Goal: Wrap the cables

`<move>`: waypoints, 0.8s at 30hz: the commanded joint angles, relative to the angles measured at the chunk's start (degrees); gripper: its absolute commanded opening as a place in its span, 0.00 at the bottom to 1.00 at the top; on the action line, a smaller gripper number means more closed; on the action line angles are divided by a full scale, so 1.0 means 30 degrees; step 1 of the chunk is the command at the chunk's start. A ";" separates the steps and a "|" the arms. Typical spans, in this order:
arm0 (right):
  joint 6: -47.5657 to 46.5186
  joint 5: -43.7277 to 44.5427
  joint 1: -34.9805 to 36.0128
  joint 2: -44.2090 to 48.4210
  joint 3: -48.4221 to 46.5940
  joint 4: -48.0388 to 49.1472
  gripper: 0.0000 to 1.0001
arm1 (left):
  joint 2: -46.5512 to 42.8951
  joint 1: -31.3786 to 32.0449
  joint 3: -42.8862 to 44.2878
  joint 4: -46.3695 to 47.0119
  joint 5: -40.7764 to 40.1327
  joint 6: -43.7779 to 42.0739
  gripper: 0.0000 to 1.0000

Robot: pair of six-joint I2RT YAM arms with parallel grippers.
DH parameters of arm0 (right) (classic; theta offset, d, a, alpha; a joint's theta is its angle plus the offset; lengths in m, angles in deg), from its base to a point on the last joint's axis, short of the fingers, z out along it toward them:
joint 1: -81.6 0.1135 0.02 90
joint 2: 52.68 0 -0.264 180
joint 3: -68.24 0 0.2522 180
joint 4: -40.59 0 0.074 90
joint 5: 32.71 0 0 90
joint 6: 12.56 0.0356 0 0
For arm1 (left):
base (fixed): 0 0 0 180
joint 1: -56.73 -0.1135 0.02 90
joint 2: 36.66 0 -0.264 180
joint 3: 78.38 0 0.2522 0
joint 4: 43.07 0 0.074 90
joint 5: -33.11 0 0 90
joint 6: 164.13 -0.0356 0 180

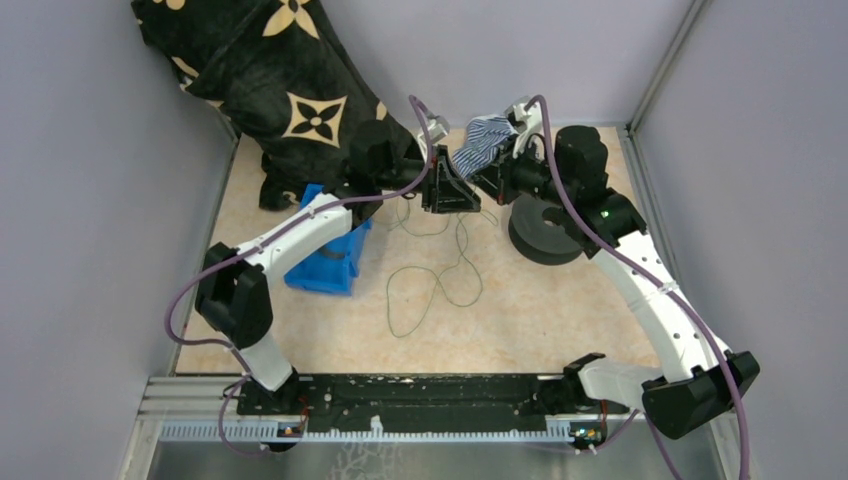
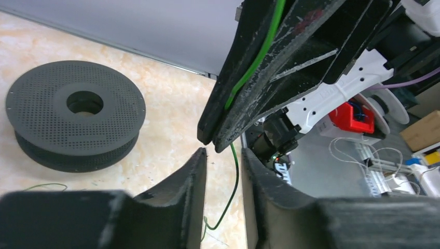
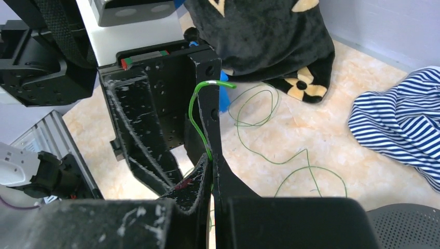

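The cable (image 1: 462,240) is a thin green wire lying in loose loops on the beige table, with one end lifted at the back centre. My right gripper (image 3: 211,155) is shut on that lifted end, and the wire (image 3: 191,111) arches up from its tips. My left gripper (image 2: 223,153) faces it tip to tip. Its jaws stand apart, and the strand (image 2: 237,181) hangs free through the gap without touching either finger. In the top view the left gripper (image 1: 447,188) and the right gripper (image 1: 488,180) meet above the table's far middle.
A black perforated spool (image 1: 545,228) lies flat under the right arm. A blue bin (image 1: 335,255) sits under the left arm. A black floral blanket (image 1: 280,80) fills the back left, and a striped cloth (image 1: 487,140) lies at the back centre. Grey walls enclose the table.
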 commanded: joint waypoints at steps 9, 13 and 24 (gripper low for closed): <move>0.0712 -0.0330 -0.0599 0.0357 0.0393 0.1686 0.00 | -0.0349 0.0064 -0.0674 0.1978 0.0560 0.0678 0.12; 0.0683 -0.0507 -0.0753 0.0498 0.0683 0.1783 0.00 | -0.0610 0.0060 -0.0864 0.1625 0.0377 0.0297 0.00; -0.2297 0.1657 -0.1639 0.2020 0.1266 -0.0236 0.64 | -0.1981 -0.1050 -0.1077 -0.2565 -0.2166 -0.2934 0.00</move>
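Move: The green cable hangs from the right hand's closed fingertips and already passes between the left hand's half-open pads, within about 1 cm of their middle; that stretch is some 3 cm below the right hand and 1 cm back. From the left hand, the spool stands about 11 cm ahead, 20 cm to the right and 29 cm below. The loose cable loop lies 3 cm back, 7 cm to the left and 32 cm down. The left fingers shut fully and pinch the cable just under the right fingertips, the left hand staying nearly in place and sinking about 1 cm. Only then does the right hand open a little over halfway and let go, having eased down about 2 cm; it draws off some 3 cm to the right, while the left hand, still pinching, starts back to the left by about 1 cm. ##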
